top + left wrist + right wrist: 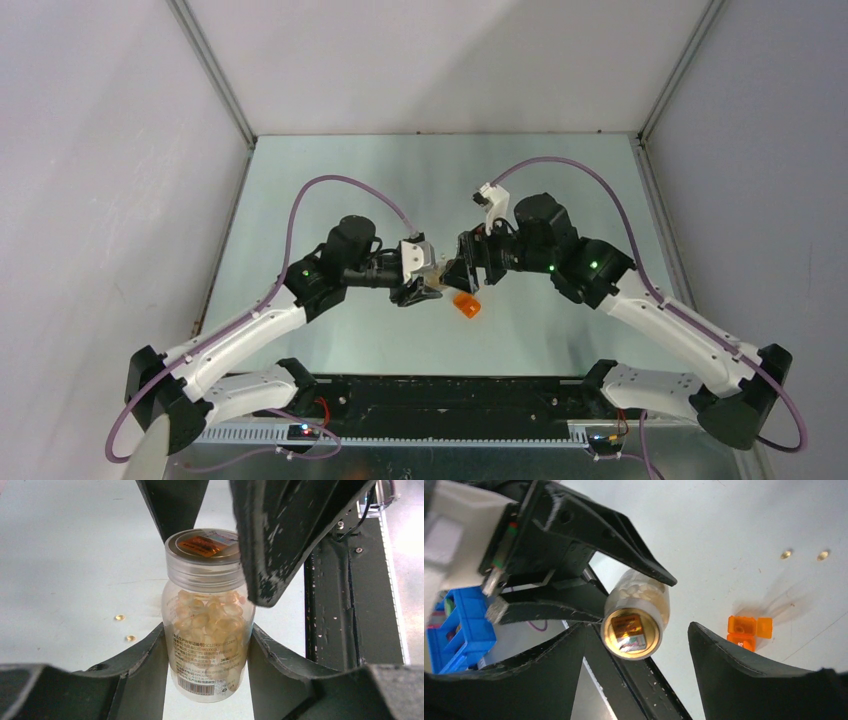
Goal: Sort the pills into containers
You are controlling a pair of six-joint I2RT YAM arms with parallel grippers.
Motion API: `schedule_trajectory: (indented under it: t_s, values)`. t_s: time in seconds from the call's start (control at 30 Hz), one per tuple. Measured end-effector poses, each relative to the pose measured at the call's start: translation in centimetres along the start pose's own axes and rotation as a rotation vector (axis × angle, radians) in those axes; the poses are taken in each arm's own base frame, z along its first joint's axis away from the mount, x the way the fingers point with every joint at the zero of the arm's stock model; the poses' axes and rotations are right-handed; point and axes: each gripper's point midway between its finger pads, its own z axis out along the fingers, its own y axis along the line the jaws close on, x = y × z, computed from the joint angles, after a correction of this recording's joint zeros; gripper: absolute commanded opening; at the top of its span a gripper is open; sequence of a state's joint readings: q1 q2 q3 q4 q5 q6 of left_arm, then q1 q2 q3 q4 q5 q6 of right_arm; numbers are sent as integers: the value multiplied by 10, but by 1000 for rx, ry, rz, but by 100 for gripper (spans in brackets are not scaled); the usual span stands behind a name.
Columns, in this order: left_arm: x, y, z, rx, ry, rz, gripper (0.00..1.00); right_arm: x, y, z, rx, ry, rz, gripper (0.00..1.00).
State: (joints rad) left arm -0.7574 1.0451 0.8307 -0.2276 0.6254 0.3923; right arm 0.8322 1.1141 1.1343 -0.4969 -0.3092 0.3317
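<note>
My left gripper (207, 647) is shut on the see-through vial (208, 630), gripping its labelled lower half and holding it above the table. The vial is full of pale pills and has a cap (631, 632) with an orange sticker. My right gripper (638, 628) is open, its fingers either side of the cap; the right finger (734, 675) stands clear of it. The two grippers meet at mid table (450, 275). The orange box (746, 631) lies on the table with its lid open, also seen from the top (466, 305). Two loose pills (119, 617) (130, 638) lie on the table.
A black rail (330, 605) runs along the near table edge under the grippers. A blue plastic tray (459, 625) sits off the table, beyond its near edge. Grey walls close in the table's left, right and back sides (440, 60).
</note>
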Motion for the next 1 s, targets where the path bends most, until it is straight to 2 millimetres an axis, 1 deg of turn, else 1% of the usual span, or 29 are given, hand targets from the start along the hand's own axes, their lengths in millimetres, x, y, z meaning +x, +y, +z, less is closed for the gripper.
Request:
schedule_trajectory:
  t_s: [0.03,0.07,0.1,0.17,0.2,0.23,0.27,0.33,0.4,0.43,0.57,0.63,0.8,1.0]
  values:
    - [0,-1,0,5,-1,0,0,-1,3,-3,-13,-6,-20,71]
    - [0,-2,0,10,-1,-2,0,-3,5,-7,-25,-15,-37,69]
    - [1,-3,0,15,0,-4,0,-4,7,-10,-34,-22,-52,65]
    - [2,-5,0,21,5,-9,0,-7,11,-15,-52,-34,-76,59]
    - [3,-5,0,23,7,-11,0,-8,13,-17,-60,-38,-85,59]
    - [3,-6,-1,26,9,-12,0,-9,14,-18,-65,-41,-95,60]
    - [3,-6,0,30,7,-13,0,-9,15,-18,-69,-41,-101,66]
    - [2,-7,0,35,5,-13,0,-9,15,-17,-71,-35,-106,72]
    - [2,-8,0,38,4,-13,0,-8,14,-16,-69,-27,-113,74]
    - [2,-8,0,38,4,-12,0,-8,14,-15,-67,-25,-114,75]
    - [1,-8,0,39,2,-12,0,-4,10,-12,-56,-7,-113,70]
    - [1,-8,0,40,1,-12,0,-4,8,-11,-48,-4,-113,66]
    - [1,-8,-1,41,2,-12,0,-1,5,-7,-39,8,-108,49]
    - [5,-9,-1,38,17,-22,0,1,5,-3,-41,23,-84,36]
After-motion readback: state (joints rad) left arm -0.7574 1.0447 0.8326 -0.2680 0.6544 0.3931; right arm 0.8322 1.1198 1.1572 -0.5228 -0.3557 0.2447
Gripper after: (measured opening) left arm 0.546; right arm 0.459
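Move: The pill jar's lid is already almost between the right hand's open fingers, about 1 cm back and 1 cm left of the hand point, at its height. From the left hand, which grips the jar body, that lid lies about 2 cm right and 4 cm up. Below on the table, from the right hand, are the open orange pill box, some 7 cm ahead, 4 cm right and 24 cm down, and two loose pills, roughly 18 cm straight ahead and 25 cm down. The lid of the jar is re-gripped by the right hand: it rises about 2 cm while easing 1 cm back, then sinks again around the lid, turning some 5 degrees counter-clockwise. Its fingers narrow partway, reopen a little, then close until their tips pinch the lid from both sides. The left hand keeps its hold on the jar body, easing back barely 1 cm. ##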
